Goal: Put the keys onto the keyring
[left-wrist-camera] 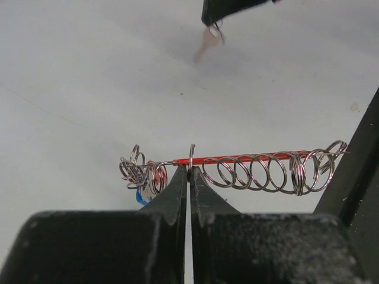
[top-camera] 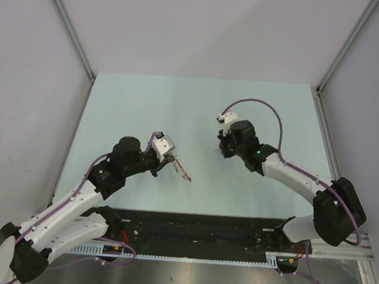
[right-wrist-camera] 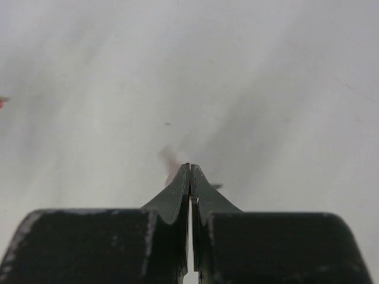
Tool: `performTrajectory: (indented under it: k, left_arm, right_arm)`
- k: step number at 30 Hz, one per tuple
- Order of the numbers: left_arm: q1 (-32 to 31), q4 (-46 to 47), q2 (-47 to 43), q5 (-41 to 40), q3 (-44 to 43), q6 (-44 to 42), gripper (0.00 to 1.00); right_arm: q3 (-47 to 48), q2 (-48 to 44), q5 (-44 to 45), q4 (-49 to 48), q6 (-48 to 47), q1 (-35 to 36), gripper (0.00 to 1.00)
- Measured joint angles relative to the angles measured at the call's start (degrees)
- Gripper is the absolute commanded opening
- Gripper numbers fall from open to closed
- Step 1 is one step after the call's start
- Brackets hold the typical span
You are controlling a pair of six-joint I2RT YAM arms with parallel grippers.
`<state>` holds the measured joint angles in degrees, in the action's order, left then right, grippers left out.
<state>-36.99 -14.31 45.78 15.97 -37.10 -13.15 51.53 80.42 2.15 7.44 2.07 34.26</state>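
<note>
My left gripper (left-wrist-camera: 189, 168) is shut on one thin loop of the keyring (left-wrist-camera: 254, 171), a row of small metal rings along a red piece, held well above the table. A blue key head (left-wrist-camera: 141, 195) hangs at its left end. From above, the left gripper (top-camera: 169, 160) holds the keyring (top-camera: 182, 170) at centre left. The right gripper (top-camera: 219, 153) is at centre right with its tips above the table. Its tip (left-wrist-camera: 212, 18) pinches a small, blurred pinkish key (left-wrist-camera: 204, 47) with a tiny ring. In its own view the right gripper (right-wrist-camera: 190, 167) is shut, the key (right-wrist-camera: 169, 161) showing behind its tips.
The pale green table (top-camera: 178, 109) is walled in by white panels on three sides. A black rail (top-camera: 196, 236) with the arm bases runs along the near edge. A purple cable (top-camera: 268, 114) loops over the right arm.
</note>
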Motion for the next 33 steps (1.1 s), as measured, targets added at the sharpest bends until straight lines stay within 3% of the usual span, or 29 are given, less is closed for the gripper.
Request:
performTrajectory:
  k: [6,14,16,23,33]
  left_arm:
    - [0.0,0.04,-1.7,-3.76,0.0,0.04,0.0]
    - [0.0,0.09,-2.34,-6.4,0.0,0.04,0.0]
    - [0.0,0.09,-2.34,-6.73,0.0,0.04,0.01]
    - [0.0,0.09,-2.27,-6.84,0.0,0.07,0.0]
    - [0.0,0.09,-2.27,-6.84,0.0,0.07,0.0]
  right_arm:
    - [-6.86,0.42,-1.44,-8.94,-0.35,6.12,0.0]
    - [-11.34,2.93,-3.74,-9.9,1.01,7.89,0.05]
    - [-12.35,2.71,-3.69,-9.29,2.1,7.96,0.11]
    - [-13.62,-2.49,-1.51,-1.31,7.45,9.01,0.31]
    - [-6.86,-4.31,2.21,14.27,11.85,9.18,0.34]
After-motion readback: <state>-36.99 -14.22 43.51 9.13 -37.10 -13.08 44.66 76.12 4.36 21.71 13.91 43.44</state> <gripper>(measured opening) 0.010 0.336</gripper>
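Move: The key on its black tag is still in the right fingers, hanging about 3 cm below them and about 1 cm ahead and 1 cm left. The bare patch of table it is taken to lies roughly 7 cm back, 3 cm left and 11 cm below. The coiled keyring in the left hand stands some 7 cm back, 15 cm left and 5 cm above the right hand. From the left hand the patch is about 17 cm right, 2 cm ahead and 17 cm below. The key is carried back and down by the right hand, about 8 cm lower after a short 4 cm swing left towards the keyring. The fingers open to about a third, letting go, while the hand still draws back to some 10 cm, veers right and rises 2 cm, tipping down about 15 degrees. The left hand keeps its pinch on the keyring, shifting 2 cm left and forward. ##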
